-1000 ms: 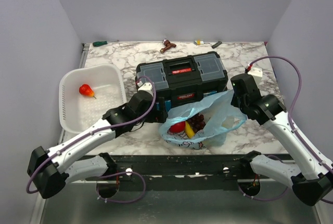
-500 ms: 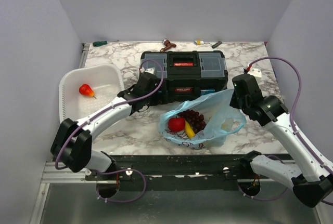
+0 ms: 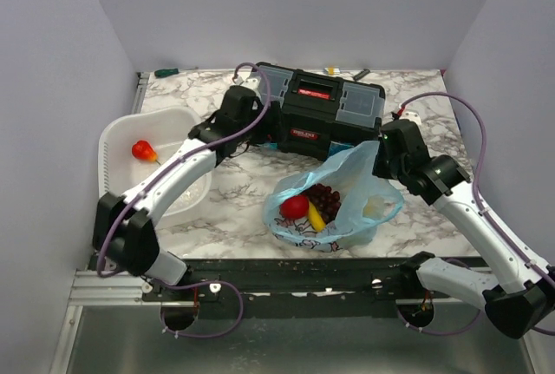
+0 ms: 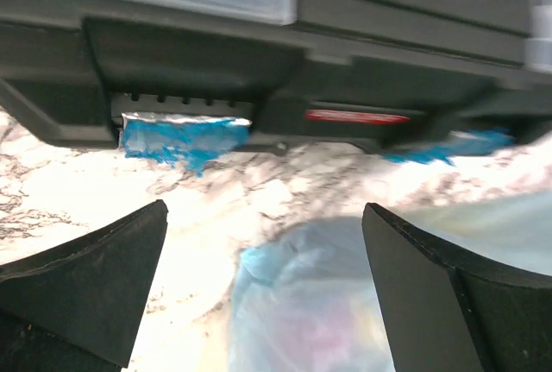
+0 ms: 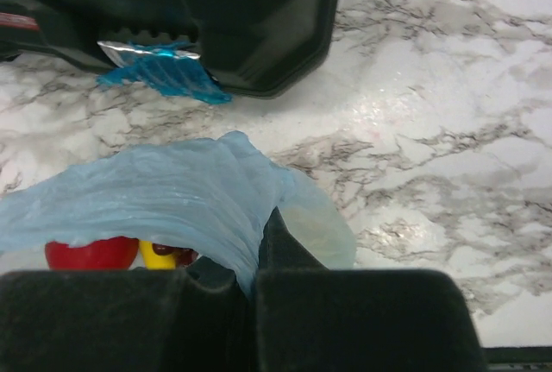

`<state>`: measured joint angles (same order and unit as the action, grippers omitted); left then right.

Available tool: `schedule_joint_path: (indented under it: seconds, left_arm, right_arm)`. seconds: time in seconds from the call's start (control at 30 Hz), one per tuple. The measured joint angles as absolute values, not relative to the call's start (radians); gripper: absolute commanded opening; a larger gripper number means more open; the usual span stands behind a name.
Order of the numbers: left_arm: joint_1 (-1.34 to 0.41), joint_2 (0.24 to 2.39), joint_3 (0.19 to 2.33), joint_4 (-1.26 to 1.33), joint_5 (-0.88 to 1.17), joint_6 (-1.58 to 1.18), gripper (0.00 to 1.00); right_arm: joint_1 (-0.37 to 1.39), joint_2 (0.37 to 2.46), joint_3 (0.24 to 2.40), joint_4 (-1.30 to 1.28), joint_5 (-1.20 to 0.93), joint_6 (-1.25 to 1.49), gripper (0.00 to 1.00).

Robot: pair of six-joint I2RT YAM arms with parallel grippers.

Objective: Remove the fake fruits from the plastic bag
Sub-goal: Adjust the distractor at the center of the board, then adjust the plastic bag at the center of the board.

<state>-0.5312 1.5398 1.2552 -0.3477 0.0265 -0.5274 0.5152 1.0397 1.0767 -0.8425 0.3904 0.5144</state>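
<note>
The light-blue plastic bag (image 3: 347, 187) lies open at the front middle of the marble table. Inside it I see a red apple (image 3: 295, 207), a yellow banana (image 3: 316, 217) and dark red grapes (image 3: 328, 200). My right gripper (image 3: 379, 162) is shut on the bag's raised right edge; the right wrist view shows the film (image 5: 155, 191) pinched between its fingers (image 5: 293, 251), with apple (image 5: 90, 253) and banana (image 5: 155, 255) below. My left gripper (image 3: 258, 133) hangs open by the toolbox's front left corner. In the left wrist view its jaws (image 4: 263, 212) stand wide apart above the bag (image 4: 345, 303), holding nothing.
A black toolbox (image 3: 329, 109) stands behind the bag, with a blue scrap (image 4: 181, 135) stuck under its front edge. A white slotted basket (image 3: 178, 127) at the left holds a small red pear-shaped fruit (image 3: 143, 150). Small tools, one a green screwdriver (image 3: 166, 71), lie along the back edge.
The toolbox has slid back and to the right, away from the bag. My left arm has swung from beside the bag up to the toolbox's front left corner. The right gripper kept its hold on the bag.
</note>
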Motion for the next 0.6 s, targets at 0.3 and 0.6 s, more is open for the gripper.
schedule_joint_path:
  seconds: [0.3, 0.6]
  left_arm:
    - [-0.530, 1.023, 1.255, -0.422, 0.222, -0.495, 0.97]
    - [-0.615, 0.746, 1.161, -0.323, 0.663, -0.665, 0.95]
  right_arm:
    - [0.515, 1.146, 1.091, -0.712, 0.250, 0.476, 0.01]
    - [0.516, 1.357, 1.262, -0.599, 0.079, 0.474, 0.01]
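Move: The red fruit in the open bag lies about 12 cm back and 6 cm right of my open left hand, some 13 cm below. The grapes are roughly 10 cm back and 14 cm right of that hand, and the toolbox's middle is about 9 cm ahead, 10 cm right and 6 cm below. My right hand, still pinching the bag's rim, has the toolbox about 20 cm ahead and 17 cm left, and the red fruit some 20 cm left and level. I pull my empty left hand back from the toolbox and high up, about 26 cm back and 24 cm up, fingers staying wide open while they tip up and swing clockwise and the hand rolls left side down. Meanwhile my right hand keeps its pinch on the bag's rim and draws it left and forward, some 12 cm in all, towards the toolbox, turning about 15 degrees counter-clockwise. ##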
